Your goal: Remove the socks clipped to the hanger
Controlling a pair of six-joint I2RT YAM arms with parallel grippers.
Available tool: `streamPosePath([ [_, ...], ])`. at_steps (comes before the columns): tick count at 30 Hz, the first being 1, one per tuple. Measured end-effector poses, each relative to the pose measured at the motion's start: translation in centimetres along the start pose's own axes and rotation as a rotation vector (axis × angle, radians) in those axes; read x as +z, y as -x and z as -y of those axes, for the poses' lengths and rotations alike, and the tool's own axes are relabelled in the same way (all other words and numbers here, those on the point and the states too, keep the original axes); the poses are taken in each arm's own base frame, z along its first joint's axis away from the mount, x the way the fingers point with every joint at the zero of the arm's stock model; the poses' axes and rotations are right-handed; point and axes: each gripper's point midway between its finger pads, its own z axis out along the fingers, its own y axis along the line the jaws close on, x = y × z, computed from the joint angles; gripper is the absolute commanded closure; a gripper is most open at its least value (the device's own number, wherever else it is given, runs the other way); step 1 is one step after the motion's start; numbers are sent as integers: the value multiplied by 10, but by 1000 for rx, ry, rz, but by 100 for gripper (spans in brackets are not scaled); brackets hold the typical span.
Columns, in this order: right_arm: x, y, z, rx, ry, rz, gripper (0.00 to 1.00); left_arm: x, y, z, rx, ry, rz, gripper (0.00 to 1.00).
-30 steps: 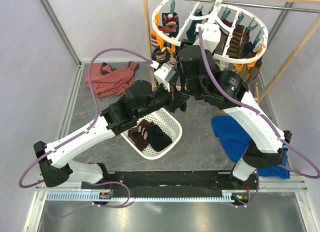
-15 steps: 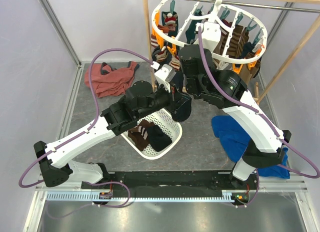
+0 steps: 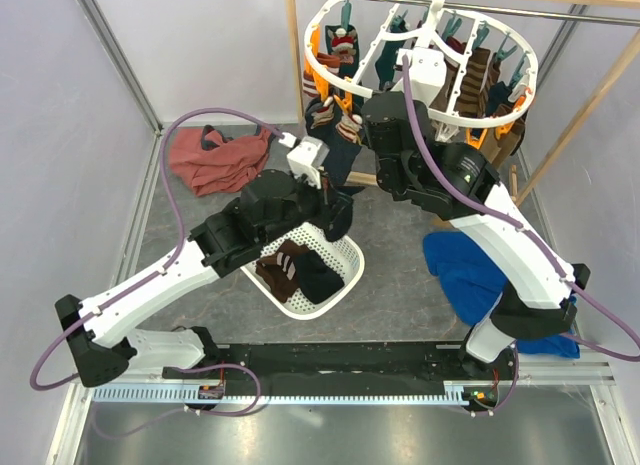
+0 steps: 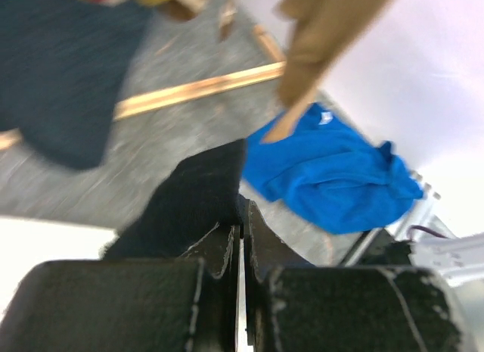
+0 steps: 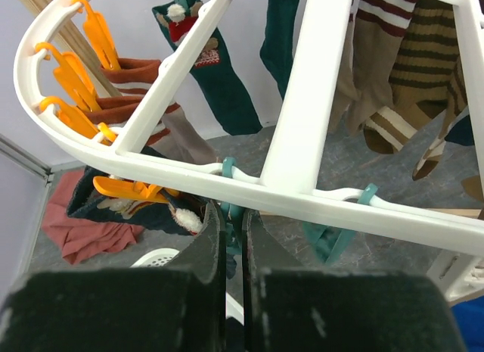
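Observation:
The white oval hanger [image 3: 425, 110] [image 5: 181, 172] hangs from the wooden rail, with socks [image 3: 470, 80] [image 5: 404, 79] in teal, brown and stripes on its orange and teal clips. My right gripper [image 5: 233, 213] is just under the rim, shut on a teal clip [image 5: 230, 172]. In the top view its fingers are hidden under its wrist. My left gripper [image 3: 338, 207] [image 4: 242, 216] is over the basket, shut on a dark sock [image 4: 198, 193] [image 3: 341, 163] that hangs free of the rim.
A white perforated basket [image 3: 342, 257] holding several socks sits below the left gripper. A rust-red garment [image 3: 215, 157] lies at the back left. A big blue cloth [image 3: 465, 270] [image 4: 333, 170] lies on the right. Wooden rail posts [image 3: 296, 75] flank the hanger.
My right gripper has shut on the teal clip. My left arm has drawn back to the left with the dark sock in its jaws.

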Motion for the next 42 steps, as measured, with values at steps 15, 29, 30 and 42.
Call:
streamPosePath([
  [15,-5,1,14,59,26,-10,93,-45,-116,-123,-236,449,-331,25],
  [29,-8,1,17,102,56,-25,93,-24,-57,-84,-180,227,-200,23],
  [30,-9,2,17,108,61,-25,93,-21,-53,-79,-162,196,-188,23],
  [42,-7,3,14,145,83,-32,93,44,-25,-64,34,131,-91,21],
])
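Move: The left hand already holds a dark sock; the basket's middle lies about 9 cm to its left, roughly level with it fore and aft and some 30 cm below. In the basket are a navy sock, about 4 cm back and 5 cm left of the hand, and a brown sock, 2 cm back and 14 cm left. The patterned dark sock hangs about 12 cm ahead, 1 cm right and slightly higher. From the right hand the basket is roughly 20 cm left, 9 cm back and 44 cm down. The left hand swings the dark sock down some 14 cm and left about 11 cm over the basket, tipping its fingers downward, and opens wide to let the sock go, then comes back right and up, then forward, levelling again, with open fingers towards the patterned dark sock. The right hand keeps its nearly shut fingers on the teal clip at the hanger's rim, easing a centimetre or two right and rolling left side up by about 10 degrees. ##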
